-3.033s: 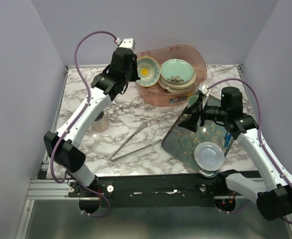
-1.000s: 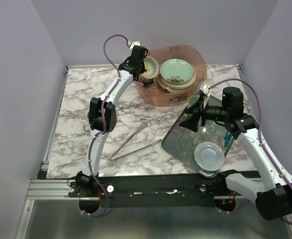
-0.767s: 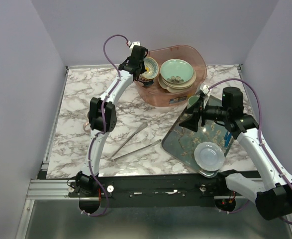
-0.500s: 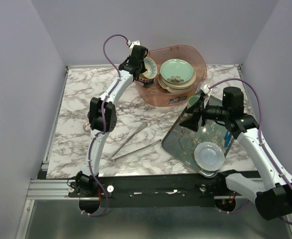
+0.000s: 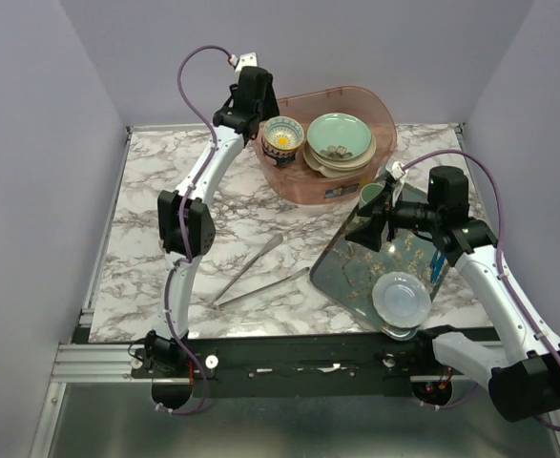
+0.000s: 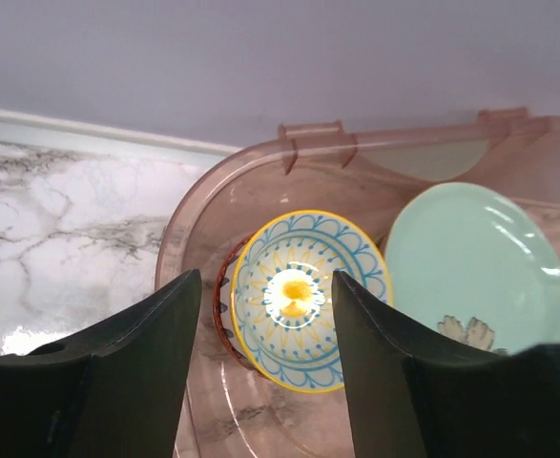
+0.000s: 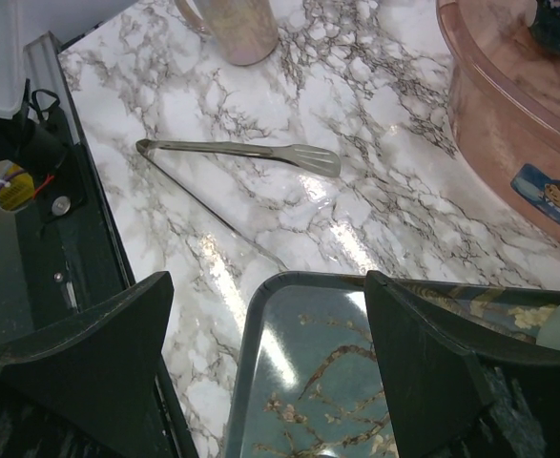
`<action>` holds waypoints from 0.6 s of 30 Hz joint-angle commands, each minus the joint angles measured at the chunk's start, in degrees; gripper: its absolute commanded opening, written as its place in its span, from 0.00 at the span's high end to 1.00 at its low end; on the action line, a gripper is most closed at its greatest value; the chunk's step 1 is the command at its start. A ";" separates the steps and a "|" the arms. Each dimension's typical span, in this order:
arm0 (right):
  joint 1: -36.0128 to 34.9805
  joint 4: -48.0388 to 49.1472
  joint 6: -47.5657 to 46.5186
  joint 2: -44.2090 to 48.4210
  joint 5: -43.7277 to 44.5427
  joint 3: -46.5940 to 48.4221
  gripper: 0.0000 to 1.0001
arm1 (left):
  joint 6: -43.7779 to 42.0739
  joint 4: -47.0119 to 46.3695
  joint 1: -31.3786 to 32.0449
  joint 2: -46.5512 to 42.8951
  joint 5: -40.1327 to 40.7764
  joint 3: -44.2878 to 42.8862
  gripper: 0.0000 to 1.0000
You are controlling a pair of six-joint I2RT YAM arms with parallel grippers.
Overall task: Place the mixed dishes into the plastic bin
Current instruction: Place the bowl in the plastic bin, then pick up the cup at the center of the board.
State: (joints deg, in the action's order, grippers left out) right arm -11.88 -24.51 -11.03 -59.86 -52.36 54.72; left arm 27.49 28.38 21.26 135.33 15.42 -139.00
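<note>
The navy-and-yellow patterned bowl [image 5: 282, 138] [image 6: 303, 296] rests free in the left end of the pink plastic bin [image 5: 299, 188] [image 6: 313, 134], nested on a red patterned bowl [image 6: 222, 303]. My left gripper [image 5: 260, 124] [image 6: 265, 279] hangs open above that bowl, not touching it. Beside it a mint-green plate [image 5: 339, 134] [image 6: 470, 262] tops a stack of dishes. My right gripper [image 5: 370, 229] [image 7: 268, 279] is open and holds nothing, over the floral tray [image 5: 356, 272] [image 7: 289, 382]. A pale dish [image 5: 401, 298] sits on the tray. The lilac mug [image 7: 237, 29] stands on the marble.
Long metal tongs [image 5: 256, 272] [image 7: 241, 151] lie on the marble between the arms. A pale green cup [image 5: 370, 194] stands at the tray's far corner, close to the bin's front wall [image 7: 508, 105]. Purple walls enclose the table.
The left gripper has opened and let go of the patterned bowl, which has settled in the bin. It has lifted slightly. The right arm has not moved.
</note>
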 commanded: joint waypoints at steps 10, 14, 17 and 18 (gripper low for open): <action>0.81 -0.80 -3.65 2.81 -3.54 -0.93 0.10 | -2.00 -11.67 -0.51 -28.77 -14.88 25.58 0.18; 0.89 -1.06 -4.70 3.43 -4.86 -0.93 0.10 | -1.65 -15.37 -0.51 -37.05 -17.87 34.83 0.14; 0.89 -1.15 -5.58 3.96 -5.91 -1.10 0.10 | -1.91 -16.86 -0.60 -43.03 -18.23 41.34 0.10; 0.89 -1.24 -5.76 4.13 -6.35 -1.11 0.10 | -2.08 -17.39 -0.60 -44.61 -18.41 43.09 0.10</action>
State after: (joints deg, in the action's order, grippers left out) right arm -11.33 -24.67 -14.61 -57.21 -55.42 54.35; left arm 26.20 15.62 20.99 98.54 0.64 -102.39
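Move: The patterned bowl already stands on the other bowls at the bin's left end, about 11 cm below the empty left hand, some 2 cm ahead and 3 cm to its right. The green plate on its stack lies roughly 15 cm to the bowl's right, about level with it. The mug stands on the table some 26 cm back from the left hand and 27 cm to its left. From the right hand, the bowl is about 35 cm ahead and 19 cm left. Leaving the bowl that it has already let go of, the left hand first climbs steeply out of the bin's left end, then draws back towards the base, rising ever less: about 13 cm back and nearly as far up in all. Its fingers spread wider as it goes, tilting up some 10 degrees while the hand turns about 15 degrees clockwise. ##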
